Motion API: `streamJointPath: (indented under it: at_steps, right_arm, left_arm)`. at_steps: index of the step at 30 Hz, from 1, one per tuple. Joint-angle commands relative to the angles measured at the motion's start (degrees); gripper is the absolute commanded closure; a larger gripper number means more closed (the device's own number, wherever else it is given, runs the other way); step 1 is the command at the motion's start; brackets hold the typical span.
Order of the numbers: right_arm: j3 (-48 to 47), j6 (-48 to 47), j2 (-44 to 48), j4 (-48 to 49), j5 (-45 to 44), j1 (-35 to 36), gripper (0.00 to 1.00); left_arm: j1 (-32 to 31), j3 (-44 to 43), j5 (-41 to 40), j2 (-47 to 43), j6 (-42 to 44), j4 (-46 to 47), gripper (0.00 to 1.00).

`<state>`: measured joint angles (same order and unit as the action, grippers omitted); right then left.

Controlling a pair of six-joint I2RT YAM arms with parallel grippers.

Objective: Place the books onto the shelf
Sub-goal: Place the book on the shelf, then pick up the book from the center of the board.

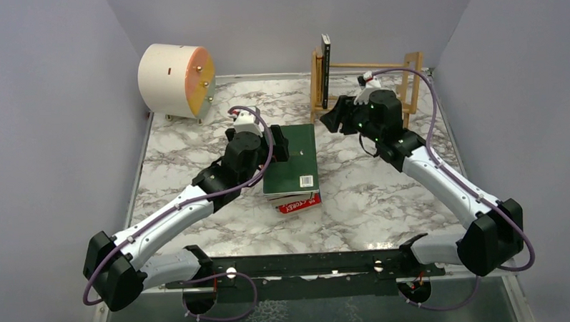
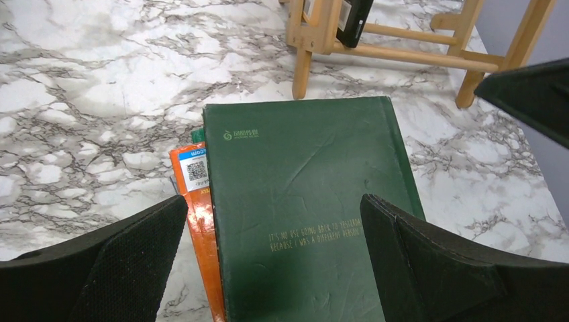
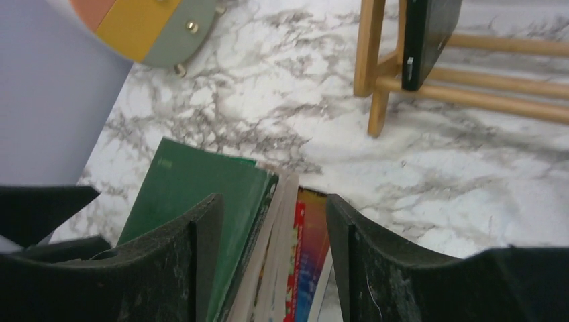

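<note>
A stack of books lies flat mid-table with a dark green book [image 1: 293, 161] [image 2: 302, 201] [image 3: 194, 181] on top. An orange book [image 2: 201, 221] and a red one [image 1: 301, 203] stick out from under it. One black book [image 1: 326, 70] [image 2: 355, 17] [image 3: 429, 33] stands upright at the left end of the light-wood shelf [image 1: 408, 78] [image 2: 402, 57] [image 3: 376, 67]. My left gripper [image 1: 278, 143] [image 2: 272, 208] hangs wide open over the green cover, holding nothing. My right gripper [image 1: 332, 120] [image 3: 273, 204] is open and empty between the shelf's left end and the stack's far right corner.
A cream cylinder with an orange and yellow face [image 1: 175, 79] [image 3: 147, 27] lies at the back left. Grey walls close in the marble table [image 1: 196, 146] on three sides. The shelf's right part holds no book.
</note>
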<state>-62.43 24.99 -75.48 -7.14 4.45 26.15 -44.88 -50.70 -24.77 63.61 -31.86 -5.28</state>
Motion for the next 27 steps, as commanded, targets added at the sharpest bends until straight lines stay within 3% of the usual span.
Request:
streamJointPath:
  at_steps: [1,12,27]
  right_arm:
    - [4.45,4.27,4.8,-1.12,9.4,0.29,0.43]
    - [13.03,9.11,9.42,2.17,19.2,0.3,0.43]
    - [17.72,13.0,11.37,3.99,26.83,0.29,0.43]
  left_arm:
    - [0.67,-1.07,5.04,1.16,-1.34,-0.11,0.01]
    - [1.33,-0.37,6.94,4.82,-2.2,0.28,0.01]
    - [1.47,-1.23,10.1,8.04,-3.11,2.37,0.01]
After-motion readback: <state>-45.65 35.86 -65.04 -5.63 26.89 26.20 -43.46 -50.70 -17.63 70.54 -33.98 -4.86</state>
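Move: The green book lies flat on the stack, its middle about 11 cm back, 12 cm left and some 12 cm below the right hand. The rest of the stack is directly under it, about 6 cm lower. From the right hand, the black book stands on the shelf about 17 cm ahead and 1 cm left, and the shelf's middle is 15 cm ahead and 12 cm right. From the left hand, the green book's middle is about 9 cm right, 3 cm back and 11 cm below. Towards the green book's right edge, the right hand comes back from the shelf about 10 cm, sinking 5 cm and drifting slightly left, slowing as it nears; its fingers tip down and swing counter-clockwise some 15 degrees each, staying half open. The left hand, wide open, sinks over the book and edges right, tipping slightly down. No contact can be made out. ##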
